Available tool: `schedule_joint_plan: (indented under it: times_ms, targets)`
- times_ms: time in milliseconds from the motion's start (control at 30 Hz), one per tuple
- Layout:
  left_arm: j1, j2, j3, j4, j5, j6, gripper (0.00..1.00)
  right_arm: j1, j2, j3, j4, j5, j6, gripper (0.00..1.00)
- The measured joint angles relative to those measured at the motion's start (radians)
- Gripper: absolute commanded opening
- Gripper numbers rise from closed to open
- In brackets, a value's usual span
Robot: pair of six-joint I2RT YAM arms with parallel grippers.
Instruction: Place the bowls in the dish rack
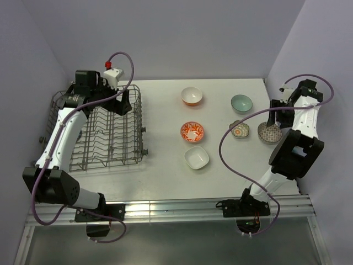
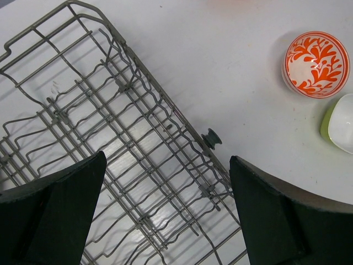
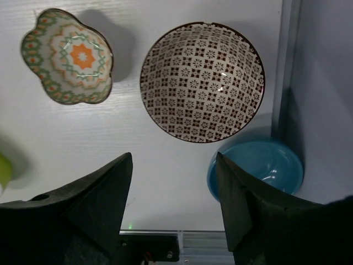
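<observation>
The grey wire dish rack (image 1: 105, 135) stands at the left with a bowl in it. My left gripper (image 2: 166, 160) hangs open above its right side (image 2: 138, 143). On the table lie an orange bowl with a white inside (image 1: 191, 95), a red-orange patterned bowl (image 1: 192, 131), a white square bowl (image 1: 196, 157), a pale green bowl (image 1: 241, 102), a scalloped multicolour bowl (image 3: 67, 57) and a brown-patterned bowl (image 3: 202, 81). A blue bowl (image 3: 259, 165) shows only in the right wrist view. My right gripper (image 3: 174, 157) is open with nothing between its fingers. Its right finger overlaps the blue bowl's left rim.
The table's right edge (image 3: 287, 83) and the wall run close beside the brown-patterned and blue bowls. A metal rail (image 3: 149, 240) lies along the near edge. A small black wheel (image 2: 211, 138) sticks out from the rack's right side.
</observation>
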Motion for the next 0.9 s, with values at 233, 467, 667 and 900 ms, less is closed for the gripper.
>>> schedule_joint_plan:
  times_ms: [233,467,667,900]
  targets:
    - [-0.02,0.011,0.002,0.002,-0.008,-0.01,1.0,-0.026,0.047,-0.066,0.082,0.067,-0.029,0.56]
    - [-0.044,0.011,0.002,0.005,-0.029,-0.016,0.99,-0.063,0.099,-0.103,0.158,0.121,-0.048,0.49]
    - [-0.056,0.011,0.001,0.008,-0.049,-0.016,1.0,-0.065,0.146,-0.124,0.219,0.158,-0.061,0.47]
    - [-0.073,0.011,-0.001,0.009,-0.073,-0.015,1.0,-0.064,0.199,-0.129,0.272,0.175,-0.068,0.45]
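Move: The brown patterned bowl lies almost straight below the right hand, its middle some 13 cm down and within a centimetre or two ahead and left. From that hand, the flower-shaped bowl is about 17 cm left and 2 ahead, the green bowl 16 left and 17 ahead, and the blue bowl 10 right and 14 back. From the left hand, the patterned bowl lies roughly 80 cm right, 3 back and 24 below. The right hand sinks about 10 cm, shifting 7 right to straddle the patterned bowl's right rim, fingers narrowing. ##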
